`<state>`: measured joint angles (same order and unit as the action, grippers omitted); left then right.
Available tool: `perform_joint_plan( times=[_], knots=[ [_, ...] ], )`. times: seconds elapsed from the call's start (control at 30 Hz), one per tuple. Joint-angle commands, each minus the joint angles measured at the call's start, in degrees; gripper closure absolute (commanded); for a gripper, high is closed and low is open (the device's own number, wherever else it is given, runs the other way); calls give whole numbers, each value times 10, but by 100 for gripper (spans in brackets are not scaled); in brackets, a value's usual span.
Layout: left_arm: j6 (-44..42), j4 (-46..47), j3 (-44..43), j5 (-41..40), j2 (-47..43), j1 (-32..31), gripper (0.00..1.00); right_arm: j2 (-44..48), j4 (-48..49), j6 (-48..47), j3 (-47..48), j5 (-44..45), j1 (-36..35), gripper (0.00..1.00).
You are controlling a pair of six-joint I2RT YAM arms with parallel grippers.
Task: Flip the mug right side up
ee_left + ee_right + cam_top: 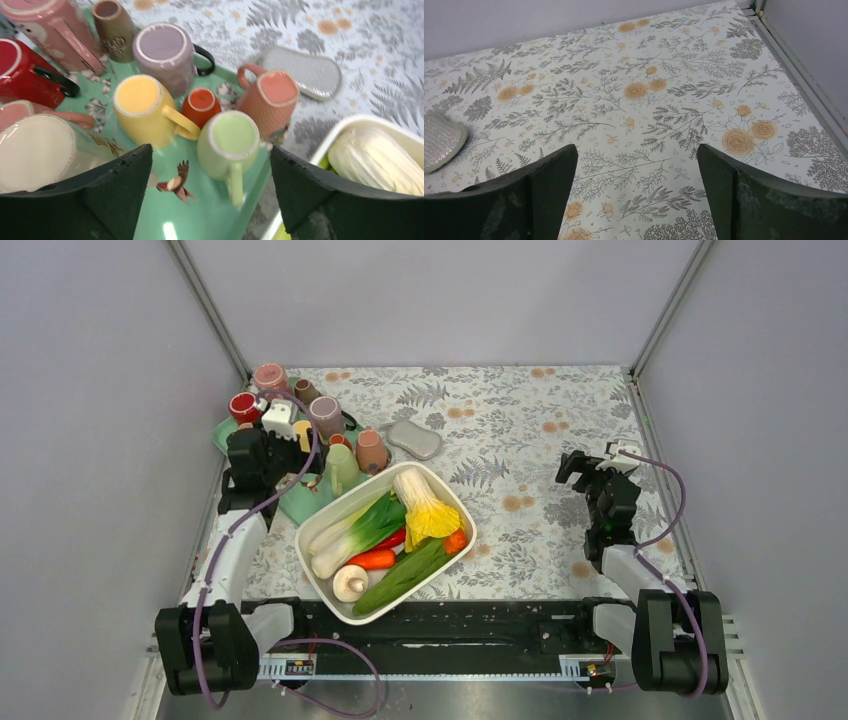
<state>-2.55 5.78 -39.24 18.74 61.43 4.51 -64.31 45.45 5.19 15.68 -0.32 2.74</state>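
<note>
Several mugs stand base-up on a green tray (200, 210) at the table's back left. A light green mug (232, 142) is nearest, upside down, its handle pointing toward the camera. My left gripper (211, 150) hovers over the tray, open, with this mug showing between the fingers and nothing gripped. Behind it stand a yellow mug (140, 107), a lilac mug (165, 50), a salmon mug (272, 100) and a small orange cup (201, 104). My right gripper (636, 150) hangs open over bare tablecloth at the right, far from the mugs (340, 468).
A white tub (385, 540) of toy vegetables sits just right of the tray, its rim close to the green mug. A grey sponge (415, 440) lies behind it. A red mug (25, 75), a pink mug (50, 25) and a brown cup (112, 25) crowd the tray's far side.
</note>
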Motion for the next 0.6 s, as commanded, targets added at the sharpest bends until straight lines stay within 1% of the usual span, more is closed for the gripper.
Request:
perform_joint_plan(
  times=[0.0,0.03,0.13,0.23,0.3,0.43,0.5,0.57],
  knots=[
    [-51,-261,-104,54,11,3,17,30,-56,27,23,32,2,1],
    [-58,-295,-128,34,20,3,21,31,-59,27,25,28,2,1],
    [-63,-368,-183,-38,54,2,27,28,-63,42,34,23,2,1],
    [-8,-399,-212,-129,83,2,34,21,-65,58,40,7,2,1],
    [34,-382,-201,-176,89,3,34,18,-67,63,45,5,2,1],
    [114,-280,-135,-261,91,3,34,22,-64,69,45,-15,2,1],
    [138,-247,-129,-285,110,2,34,26,-59,71,42,-18,2,1],
    [161,-230,-138,-326,145,2,34,28,-52,73,38,-21,2,1]
  ],
)
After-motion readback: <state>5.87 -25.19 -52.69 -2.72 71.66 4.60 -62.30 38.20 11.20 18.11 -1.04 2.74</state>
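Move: Ahead and well to the left of the left hand, the upside-down white mug stands about 11 cm out, 15 cm left and 15 cm below, its handle towards the robot's right. At the same height, the yellow mug is some 16 cm ahead and 5 cm left, the green mug 10 cm ahead and 3 cm right, and a pink mug about 19 cm ahead and 22 cm left. From the right hand the white mug is roughly 12 cm ahead, 73 cm left and 10 cm down. Easing back a little first while its fingers tip downward, the left hand then swings left and sinks, about 6 cm each way, towards the white mug's handle side over the empty part of the tray. The wrist pitches down some 30 degrees and turns counter-clockwise; the fingers narrow from nearly wide open to about two thirds, still touching nothing. ##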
